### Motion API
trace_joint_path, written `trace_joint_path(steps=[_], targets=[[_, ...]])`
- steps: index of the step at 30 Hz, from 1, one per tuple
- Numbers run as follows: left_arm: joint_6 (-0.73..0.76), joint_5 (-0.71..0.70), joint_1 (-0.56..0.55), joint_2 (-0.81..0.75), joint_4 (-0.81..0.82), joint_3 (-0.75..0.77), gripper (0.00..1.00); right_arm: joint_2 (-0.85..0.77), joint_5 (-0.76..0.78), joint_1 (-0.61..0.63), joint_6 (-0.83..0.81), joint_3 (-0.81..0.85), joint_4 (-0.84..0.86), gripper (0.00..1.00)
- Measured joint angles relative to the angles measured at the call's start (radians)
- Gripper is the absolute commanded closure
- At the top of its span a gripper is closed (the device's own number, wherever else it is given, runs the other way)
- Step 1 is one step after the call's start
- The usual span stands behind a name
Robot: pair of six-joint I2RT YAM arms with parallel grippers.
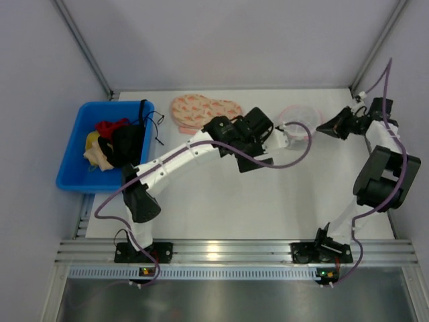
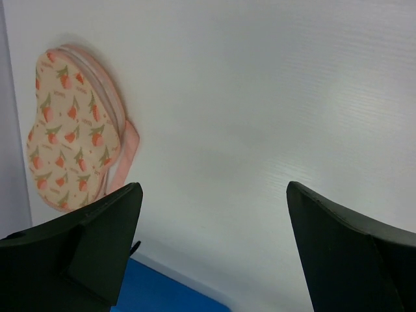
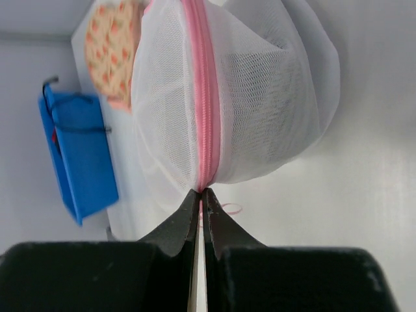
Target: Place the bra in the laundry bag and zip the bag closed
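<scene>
The laundry bag (image 1: pixel 295 118), a white mesh dome with a pink zip rim, is held up above the back right of the table; it fills the right wrist view (image 3: pixel 260 97). My right gripper (image 1: pixel 323 127) (image 3: pixel 202 190) is shut on the bag's pink zip rim at its near end. The bra (image 1: pixel 127 144) is peach-pink patterned fabric lying folded on the table. My left gripper (image 1: pixel 222 127) (image 2: pixel 213 188) is open and empty above the table, between the bra and the bag.
The blue bin (image 1: pixel 70 154) stands at the far left, holding black, red and beige clothes; it shows in both wrist views (image 2: pixel 162 292) (image 3: pixel 78 162). The bra lies at the back centre. Grey walls enclose the table.
</scene>
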Motion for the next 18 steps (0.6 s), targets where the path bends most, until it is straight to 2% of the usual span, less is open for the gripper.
trace_joint_path(steps=[8,17,18], targets=[[-0.165,0.174,0.211,-0.058,0.016,0.032,0.01,-0.004,0.165,-0.180,0.224,-0.129,0.309,1.00],[-0.323,0.319,0.423,-0.134,0.044,0.012,0.02,-0.017,0.262,-0.257,0.356,-0.233,0.477,1.00],[-0.336,0.335,0.450,-0.148,0.048,0.000,0.01,-0.017,0.262,-0.256,0.360,-0.235,0.484,0.97]])
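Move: The right hand already pinches the laundry bag by its pink zip band; the bag's body lies some 7 cm to its left and 4 cm ahead, a little lower. The table's far right corner is about 23 cm ahead and 22 cm right of that hand. The open left hand has the strawberry pouch roughly 25 cm ahead, 20 cm left and 20 cm below, and the laundry bag about 15 cm right and 14 cm ahead. Rightward, quick at first and then easing to a stop, the right hand carries the pinched laundry bag about 15 cm towards the table's right edge, sinking some 4 cm while turning clockwise about 35 degrees. The empty left hand swings left, forward and up, away from the bag and towards the strawberry pouch, rolling its left side down and turning counter-clockwise, fingers staying wide open. ##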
